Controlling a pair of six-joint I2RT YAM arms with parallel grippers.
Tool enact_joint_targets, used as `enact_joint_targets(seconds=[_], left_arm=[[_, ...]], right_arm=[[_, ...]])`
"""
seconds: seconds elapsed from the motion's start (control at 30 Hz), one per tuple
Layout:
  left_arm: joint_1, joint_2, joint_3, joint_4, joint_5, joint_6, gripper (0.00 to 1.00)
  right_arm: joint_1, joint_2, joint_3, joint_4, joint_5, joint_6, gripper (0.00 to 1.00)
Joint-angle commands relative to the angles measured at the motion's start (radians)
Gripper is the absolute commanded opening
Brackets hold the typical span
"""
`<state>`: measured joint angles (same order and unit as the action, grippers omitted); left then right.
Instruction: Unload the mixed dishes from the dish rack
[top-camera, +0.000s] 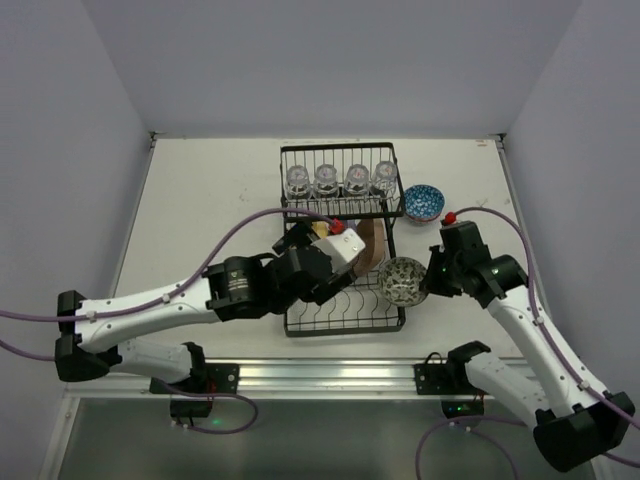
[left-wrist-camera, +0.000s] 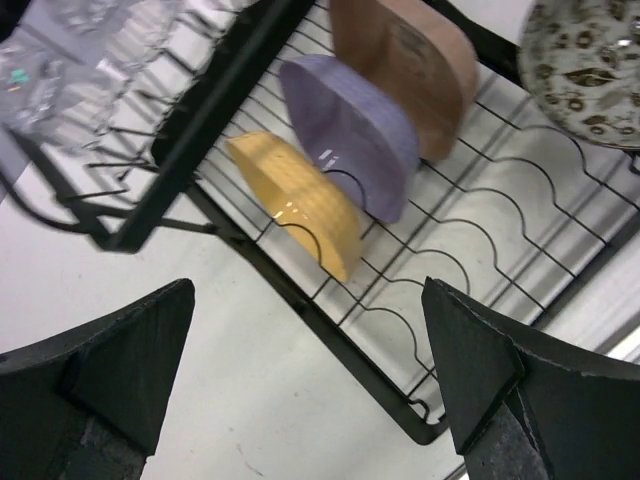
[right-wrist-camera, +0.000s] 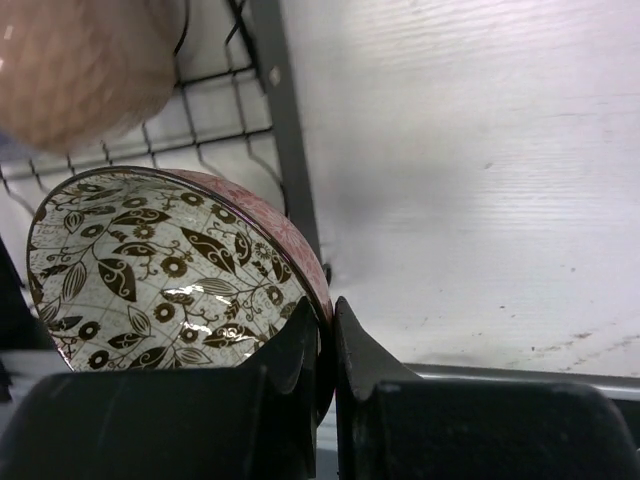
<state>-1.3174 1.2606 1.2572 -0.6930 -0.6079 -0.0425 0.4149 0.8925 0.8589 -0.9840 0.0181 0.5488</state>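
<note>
The black wire dish rack stands mid-table. Several clear glass cups sit on its raised shelf. Yellow, purple and tan plates stand on edge in the lower tray. My left gripper hangs open above the rack's corner and the table beside it, holding nothing. My right gripper is shut on the rim of a reddish bowl with a leaf pattern inside, held at the rack's right edge. A blue bowl rests on the table right of the rack.
White walls close the table on the left, back and right. The rack's side bar runs just beyond the held bowl. Bare tabletop lies to the right of it. A metal rail with both arm bases lines the near edge.
</note>
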Motion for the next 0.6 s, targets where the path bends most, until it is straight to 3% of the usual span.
enact_joint_targets(seconds=[0.0, 0.27, 0.57], left_arm=[[0.075, -0.072, 0.044, 0.046, -0.090, -0.089, 1.00], [0.224, -0.173, 0.022, -0.056, -0.177, -0.295, 1.00], [0.228, -0.316, -0.240, -0.011, -0.144, -0.303, 1.00]], right_arm=[[-0.124, -0.006, 0.028, 0.054, 0.026, -0.023, 0.00], [-0.482, 0.178, 0.209, 0.266, 0.000, -0.032, 0.00], [-0.496, 0.676, 0.574, 0.352, -0.001, -0.006, 0.00]])
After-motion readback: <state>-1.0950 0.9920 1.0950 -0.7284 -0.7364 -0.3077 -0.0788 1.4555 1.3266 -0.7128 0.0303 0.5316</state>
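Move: The blue bowl stack, the place for the flowered bowl already in the right hand, lies some 25 cm ahead of that hand, 7 cm right and about 10 cm lower. The brown bowl is 11 cm ahead and 9 cm left, the rightmost glass about 18 cm ahead and 7 cm left, on the higher tier. For the empty left hand, the yellow bowl is about 11 cm ahead, 2 cm left and 17 cm below, the purple one 6 cm to the yellow one's right. The flowered bowl, still pinched at its rim by the right fingers, is carried out and right beside the rack, then almost straight forward towards the blue stack, about 20 cm out and 11 cm right, rising 5 cm and swinging nearly 30 degrees clockwise. The left hand, wide open, sweeps 11 cm left over the rack and slightly forward, turning counter-clockwise; it rises, then sinks back. ##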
